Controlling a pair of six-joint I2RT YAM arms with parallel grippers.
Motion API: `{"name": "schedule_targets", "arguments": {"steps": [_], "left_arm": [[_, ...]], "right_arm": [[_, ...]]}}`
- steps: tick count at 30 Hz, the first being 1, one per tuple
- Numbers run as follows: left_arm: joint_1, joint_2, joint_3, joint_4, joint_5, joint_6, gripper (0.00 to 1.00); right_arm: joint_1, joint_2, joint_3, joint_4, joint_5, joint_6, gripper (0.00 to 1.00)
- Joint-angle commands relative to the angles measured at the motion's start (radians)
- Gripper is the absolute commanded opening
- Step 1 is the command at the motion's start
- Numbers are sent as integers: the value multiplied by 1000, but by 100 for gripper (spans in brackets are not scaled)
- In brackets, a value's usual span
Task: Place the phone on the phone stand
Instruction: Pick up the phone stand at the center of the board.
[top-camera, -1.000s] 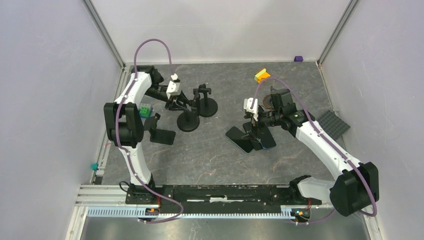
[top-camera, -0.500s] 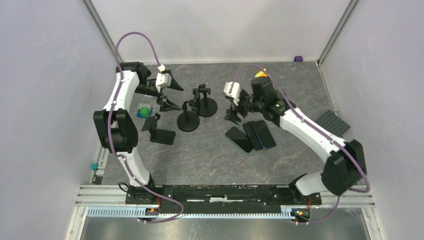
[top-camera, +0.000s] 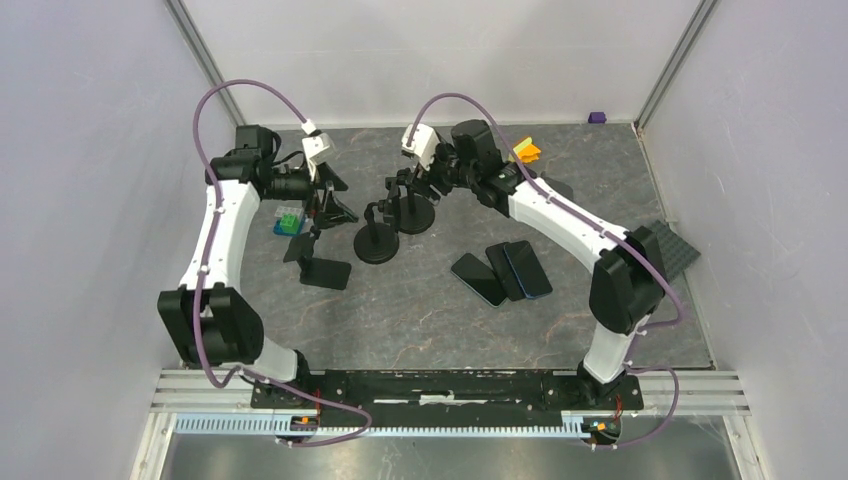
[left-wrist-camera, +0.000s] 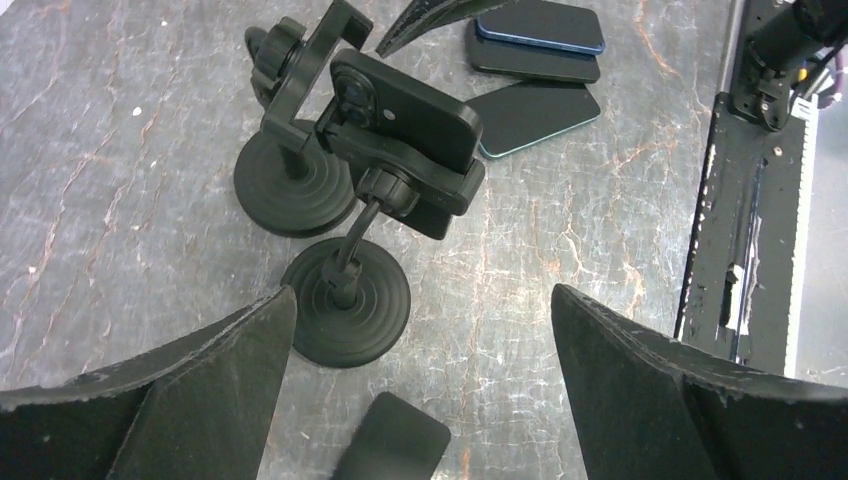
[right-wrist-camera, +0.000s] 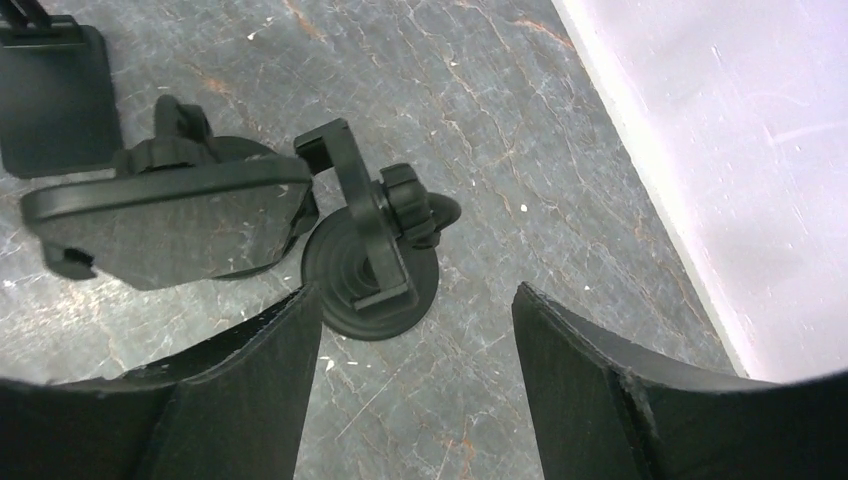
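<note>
A black phone (left-wrist-camera: 410, 135) sits clamped in the front phone stand (left-wrist-camera: 345, 300), which has a round base (top-camera: 377, 243). My left gripper (left-wrist-camera: 422, 292) hangs open above and to the left of it, holding nothing; in the top view the left gripper (top-camera: 330, 200) is just left of both stands. Behind stands a second phone stand (right-wrist-camera: 370, 240), its clamp bare. My right gripper (right-wrist-camera: 415, 290) hovers open over that stand's base, in the top view (top-camera: 422, 178) at its far side. Three more phones (top-camera: 505, 272) lie flat side by side on the table.
A flat black stand (top-camera: 322, 265) sits near the left arm, with a small green-and-blue block (top-camera: 290, 220) behind it. An orange-yellow block (top-camera: 523, 151) lies at the back and a dark studded plate (top-camera: 668, 248) by the right wall.
My left gripper has opened wide and drawn back left from the front stand. The right arm has swung from the phones on the table to the rear stand, its jaws narrowing a little.
</note>
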Motion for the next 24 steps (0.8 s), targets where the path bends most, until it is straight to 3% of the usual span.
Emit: {"name": "schedule_targets", "arguments": {"steps": [1,13,24], "left_arm": [[0,-113,-92,282,-35,-318,100],[-2,-281,-208,345,-7,-399,100],[-18,-357,-291,449,-29,-469,100]], "right_arm": [[10,48,89,-3,40,10,73],[19,124,146,1,134,22,52],[17,95,144,2,340,-18,30]]}}
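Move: The head of the phone stand at the back centre is just off my open right fingertips: about 3 cm ahead, 3 cm left and 4 cm below. The middle stand, holding its phone, stands some 10 cm left of my right hand, 4 cm back and 9 cm lower; the nearest loose phone lies about 13 cm back, 13 cm right and 17 cm down. From my left hand that stand head is roughly 15 cm right, 6 cm ahead and 6 cm lower. I reach my right hand forward about 4 cm in all, sinking nearly 3 cm onto the near end of the back stand's clamp bar while the fingers close and pinch it; in the last stretch I draw it right and forward, turning clockwise some 10 degrees. My left hand, still wide open, backs off towards its base and rises, about 3 cm each way. ##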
